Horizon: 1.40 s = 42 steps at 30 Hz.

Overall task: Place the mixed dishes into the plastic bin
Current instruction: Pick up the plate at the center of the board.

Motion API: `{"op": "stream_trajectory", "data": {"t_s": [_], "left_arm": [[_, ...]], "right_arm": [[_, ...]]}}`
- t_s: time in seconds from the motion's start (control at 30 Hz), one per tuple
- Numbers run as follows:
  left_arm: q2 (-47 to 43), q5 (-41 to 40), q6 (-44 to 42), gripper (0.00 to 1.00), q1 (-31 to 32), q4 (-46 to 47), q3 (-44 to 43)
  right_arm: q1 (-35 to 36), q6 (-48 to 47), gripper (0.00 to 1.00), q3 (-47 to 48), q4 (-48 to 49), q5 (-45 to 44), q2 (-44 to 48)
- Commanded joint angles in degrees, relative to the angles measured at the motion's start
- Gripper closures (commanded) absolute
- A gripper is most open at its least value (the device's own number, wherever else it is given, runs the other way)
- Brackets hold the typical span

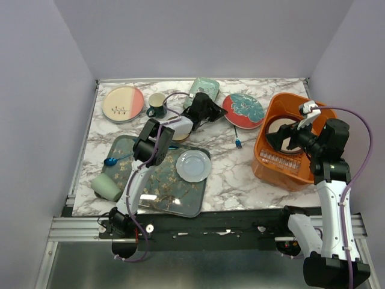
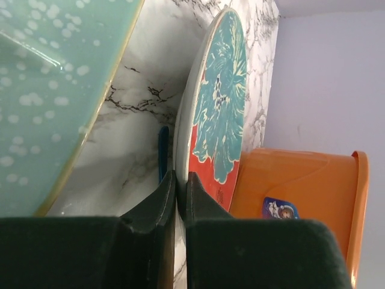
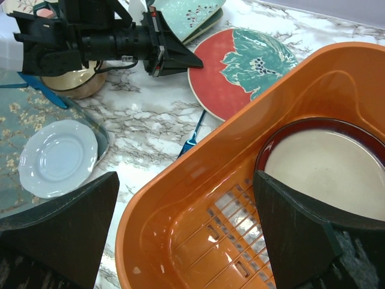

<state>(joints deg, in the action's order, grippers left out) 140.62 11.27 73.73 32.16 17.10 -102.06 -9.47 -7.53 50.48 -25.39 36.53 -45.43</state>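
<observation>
The teal-and-red plate [image 1: 243, 110] [image 3: 240, 69] is being lifted off the marble table just left of the plastic bin [image 1: 274, 171]. My left gripper [image 1: 219, 112] [image 2: 180, 180] is shut on the plate's near rim [image 2: 219, 114], one finger on each face. My right gripper [image 1: 293, 136] [image 3: 186, 235] hangs wide open above the orange bin's slotted floor [image 3: 240, 241], holding nothing. A brown-rimmed bowl [image 3: 325, 171] with a cream inside sits in the bin beside the right finger. The mint rectangular dish [image 1: 203, 87] [image 2: 48, 90] is behind the left gripper.
A dark green mug [image 1: 156, 105] and a cream-and-pink plate [image 1: 123, 103] stand at the back left. The dark floral tray [image 1: 150, 186] holds a small pale plate [image 1: 193, 165]. A pale green cup [image 1: 106, 186] lies at its left. A blue utensil [image 1: 238, 142] lies beside the bin.
</observation>
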Motion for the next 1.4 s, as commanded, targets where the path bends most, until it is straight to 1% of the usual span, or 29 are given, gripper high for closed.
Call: {"op": "stream_trajectory", "data": {"t_s": [0.0, 0.37, 0.63, 0.77, 1.0, 1.23, 1.37], "left_arm": [[-9.5, 4.0, 1.9, 1.00, -1.0, 15.1, 2.6], [-17.4, 6.5, 2.7, 1.00, -2.9, 20.4, 13.5], [-22.4, 8.5, 2.3, 1.00, -3.3, 23.0, 18.5], [-26.8, 9.3, 1.7, 1.00, -4.3, 24.0, 22.2], [-34.5, 9.6, 0.7, 1.00, -5.4, 27.5, 32.8], [-41.1, 9.5, -0.4, 1.00, -6.1, 29.3, 39.8], [-45.9, 9.7, -1.7, 1.00, -6.7, 28.7, 43.2]], "right_arm": [[-0.3, -1.9, 0.00, -1.1, 0.3, 2.4, 1.0], [-0.4, -5.3, 0.00, -1.2, -1.2, 7.6, 1.3], [-0.4, -6.8, 0.00, -1.3, -1.8, 9.3, 1.3], [-0.4, -7.6, 0.00, -1.2, -2.5, 10.7, 1.5], [-0.4, -9.2, 0.00, -1.1, -3.4, 12.9, 1.9], [-0.4, -10.0, 0.00, -1.2, -3.9, 14.9, 1.8], [-0.4, -13.6, 0.00, -1.3, -6.2, 19.9, 1.9]]}}
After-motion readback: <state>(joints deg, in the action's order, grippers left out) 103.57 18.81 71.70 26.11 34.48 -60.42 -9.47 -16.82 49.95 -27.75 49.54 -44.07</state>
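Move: The red-and-green plate is already pinched by its near-left rim in the left hand, its middle about 10 cm right and 4 cm ahead of that hand. The bowl, beside which it is brought, lies some 22 cm left and 7 cm back, 6 cm lower; the green tray about 11 cm left and 10 cm ahead; the fork roughly 6 cm right and 7 cm back. From the right hand the plate is about 28 cm ahead, 8 cm left, 20 cm below. The plate, still pinched at its rim, is drawn up some 12 cm and about 10 cm each left and back by the left hand, away from the bin and towards the space above the bowl, while the wrist tips the fingers up roughly 10 degrees. Meanwhile the wide-open right hand swings about 15 degrees counter-clockwise, easing some 3 cm left and 2 cm back. ##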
